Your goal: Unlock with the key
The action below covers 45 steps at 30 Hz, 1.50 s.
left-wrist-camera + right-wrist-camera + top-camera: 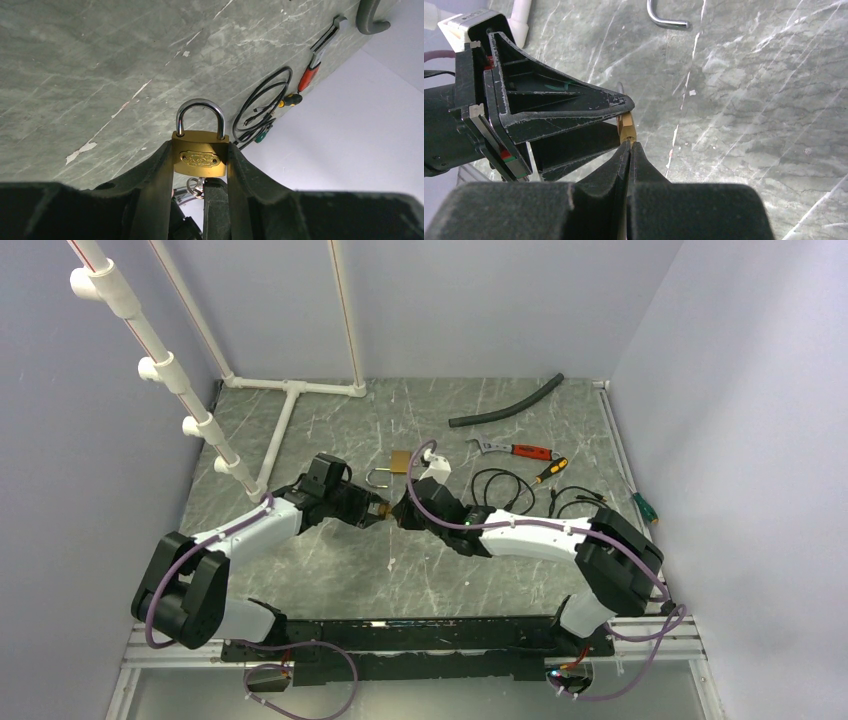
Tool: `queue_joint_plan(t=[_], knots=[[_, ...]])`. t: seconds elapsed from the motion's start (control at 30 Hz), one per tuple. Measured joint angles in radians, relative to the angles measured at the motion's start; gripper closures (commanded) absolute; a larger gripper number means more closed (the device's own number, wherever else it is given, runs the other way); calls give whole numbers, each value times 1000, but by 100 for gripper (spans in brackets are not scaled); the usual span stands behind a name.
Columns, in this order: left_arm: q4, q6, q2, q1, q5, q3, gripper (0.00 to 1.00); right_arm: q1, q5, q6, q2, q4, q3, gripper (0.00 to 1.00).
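My left gripper is shut on a brass padlock, gripping its two sides. The silver shackle points away from the wrist and looks closed. The key sits at the padlock's underside, and only its small metal ring and a bit of shank show. My right gripper is shut on the key, with its tips against the padlock's brass base. In the top view the left gripper and right gripper meet tip to tip above the table's middle.
A second brass padlock lies on the table just behind the grippers. A red-handled wrench, a screwdriver, black cables and a black hose lie to the back right. A white pipe frame stands at the back left.
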Motion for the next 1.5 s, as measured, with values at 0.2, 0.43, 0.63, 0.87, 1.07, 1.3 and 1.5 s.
queue_joint_plan(t=[0.2,0.43,0.63,0.87,1.07,1.3,1.5], knots=[[-12,-20,0,-5,-13,7,100,30,86,23,5,5,0,100],[-83,-18,-14,-21,-74,58,100,56,164,29,11,77,-16,100],[-178,-12,-44,-42,-141,103,100,66,167,16,3,200,-68,100],[-183,-12,-71,-72,-182,108,100,69,172,-2,0,285,-98,100],[-184,-5,-74,-79,-186,110,100,75,185,-17,-5,367,-142,99],[-195,44,-114,-81,-208,113,100,75,154,-75,-17,384,-146,64],[-242,101,-158,-93,-213,154,100,74,129,-124,-113,359,-178,37]])
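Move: The small brass padlock is already in the left fingers, at that hand's point, shackle shut; from the right hand it lies roughly 3 cm left and 1 cm ahead, about level. The right fingers are shut on its key, already in the lock. The larger, open padlock lies on the table some 14 cm ahead of the right hand, level sideways and 11 cm below; the cable coil is about 7 cm ahead, 23 cm right and 11 cm below. The small padlock, still gripped by the left hand, is carried up about 6 cm with its key in it; the right hand rises with it, keeping hold of the key at first, and tips up some 15 degrees. Near the end the right fingers open about halfway and let go of the key, while that hand draws slightly back and to its right, still rising. ##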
